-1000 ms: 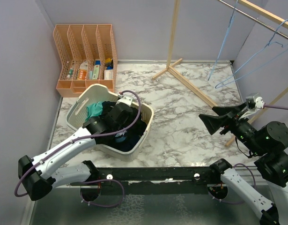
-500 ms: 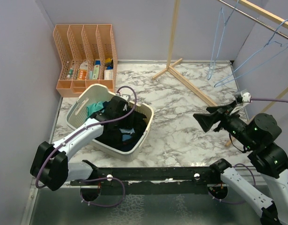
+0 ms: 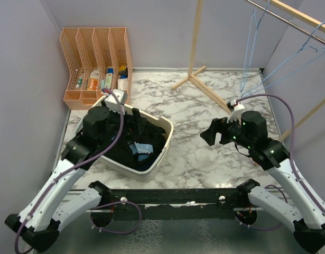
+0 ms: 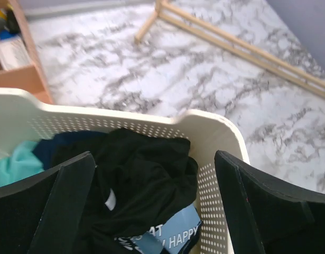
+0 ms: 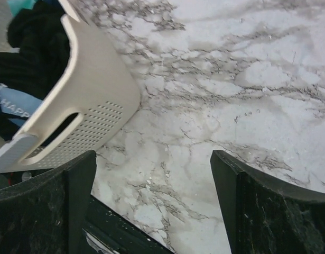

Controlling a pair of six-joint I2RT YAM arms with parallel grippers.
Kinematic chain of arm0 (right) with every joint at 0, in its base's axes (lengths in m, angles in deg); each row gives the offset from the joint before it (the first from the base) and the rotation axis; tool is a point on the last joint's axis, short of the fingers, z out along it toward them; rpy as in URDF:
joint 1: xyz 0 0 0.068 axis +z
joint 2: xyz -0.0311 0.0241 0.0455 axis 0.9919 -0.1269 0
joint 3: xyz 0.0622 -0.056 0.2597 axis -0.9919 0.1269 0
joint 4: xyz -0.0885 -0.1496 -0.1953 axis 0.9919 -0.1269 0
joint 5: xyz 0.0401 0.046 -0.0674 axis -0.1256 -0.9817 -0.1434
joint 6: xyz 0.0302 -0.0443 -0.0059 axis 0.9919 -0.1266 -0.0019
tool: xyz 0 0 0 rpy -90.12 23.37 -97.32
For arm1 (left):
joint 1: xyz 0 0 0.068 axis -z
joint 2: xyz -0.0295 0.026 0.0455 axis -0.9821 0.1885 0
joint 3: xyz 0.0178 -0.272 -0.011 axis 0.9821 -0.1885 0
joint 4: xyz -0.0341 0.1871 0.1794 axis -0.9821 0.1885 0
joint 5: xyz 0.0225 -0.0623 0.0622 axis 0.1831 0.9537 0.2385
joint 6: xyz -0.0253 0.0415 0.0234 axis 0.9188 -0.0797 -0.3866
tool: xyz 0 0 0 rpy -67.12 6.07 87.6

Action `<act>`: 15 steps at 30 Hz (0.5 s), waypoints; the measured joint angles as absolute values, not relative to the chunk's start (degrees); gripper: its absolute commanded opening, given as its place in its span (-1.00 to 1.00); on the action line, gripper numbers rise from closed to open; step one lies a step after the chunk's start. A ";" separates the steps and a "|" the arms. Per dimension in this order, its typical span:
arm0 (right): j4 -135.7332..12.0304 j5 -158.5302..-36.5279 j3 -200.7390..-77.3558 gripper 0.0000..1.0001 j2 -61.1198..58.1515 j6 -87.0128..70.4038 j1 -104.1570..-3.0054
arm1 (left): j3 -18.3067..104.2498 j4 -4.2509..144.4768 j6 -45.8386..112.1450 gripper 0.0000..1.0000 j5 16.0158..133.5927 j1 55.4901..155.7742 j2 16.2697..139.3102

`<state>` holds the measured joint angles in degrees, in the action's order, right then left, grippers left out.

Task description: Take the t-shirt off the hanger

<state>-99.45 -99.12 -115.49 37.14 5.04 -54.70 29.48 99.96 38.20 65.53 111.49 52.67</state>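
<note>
A black t-shirt with a light blue printed patch [image 3: 141,151] lies crumpled in the cream laundry basket [image 3: 165,127]. It also shows in the left wrist view [image 4: 146,174], off any hanger. Two bare light blue wire hangers [image 3: 249,37] [image 3: 289,62] hang on the metal rail [image 3: 278,17] at the top right. My left gripper [image 3: 131,131] [image 4: 154,159] is open and empty just above the basket's clothes. My right gripper [image 3: 212,135] [image 5: 152,159] is open and empty over the marble table [image 5: 231,79], right of the basket [image 5: 93,90].
A peach file organizer [image 3: 96,58] with small items stands at the back left. The wooden rack's foot [image 3: 210,92] and post cross the back of the table. A teal garment [image 4: 14,164] lies in the basket. A black bar [image 3: 178,197] runs along the near edge.
My left gripper has lifted out of the basket and drawn back to the left. My right gripper has swung down and left toward the middle of the table. One blue hanger swings.
</note>
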 measured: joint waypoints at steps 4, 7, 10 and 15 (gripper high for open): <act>-96.87 -96.98 -111.92 0.79 33.90 5.31 -54.70 | 26.05 96.49 35.11 0.98 60.50 111.49 42.90; -94.03 -95.49 -109.37 0.79 33.82 5.70 -54.70 | 21.37 94.43 33.50 0.98 56.11 111.49 36.86; -90.51 -94.42 -107.71 0.79 33.82 6.07 -54.70 | 16.65 93.21 32.49 0.98 53.11 111.49 33.74; -86.05 -92.76 -106.39 0.71 32.59 6.25 -54.70 | 10.16 93.17 31.88 0.98 50.60 111.49 30.74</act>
<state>-86.05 -92.76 -106.39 32.59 6.25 -54.70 10.16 93.17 31.88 50.60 111.49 30.74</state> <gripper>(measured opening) 0.885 0.991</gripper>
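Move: The black t-shirt lies in the basket almost straight under the open left hand, about 21 cm down, 2 cm back and 1 cm left. The basket's middle is 6 cm left and 1 cm back, 19 cm down; the teal cloth is 12 cm left, 5 ahead, 21 down. From the right hand, the shirt is some 26 cm left, 3 ahead, 16 down, and the rack's wooden foot 15 right, 16 ahead, 23 down. Swing the empty left gripper about 7 cm left and slightly back above the basket towards the teal cloth's side, arching up 3 cm, then sinking to just below its starting height, fingers wide open, tips tilting up and turning some 15 degrees counter-clockwise. Meanwhile lower the open right gripper about 4 cm over bare table and ease it as far forward. ##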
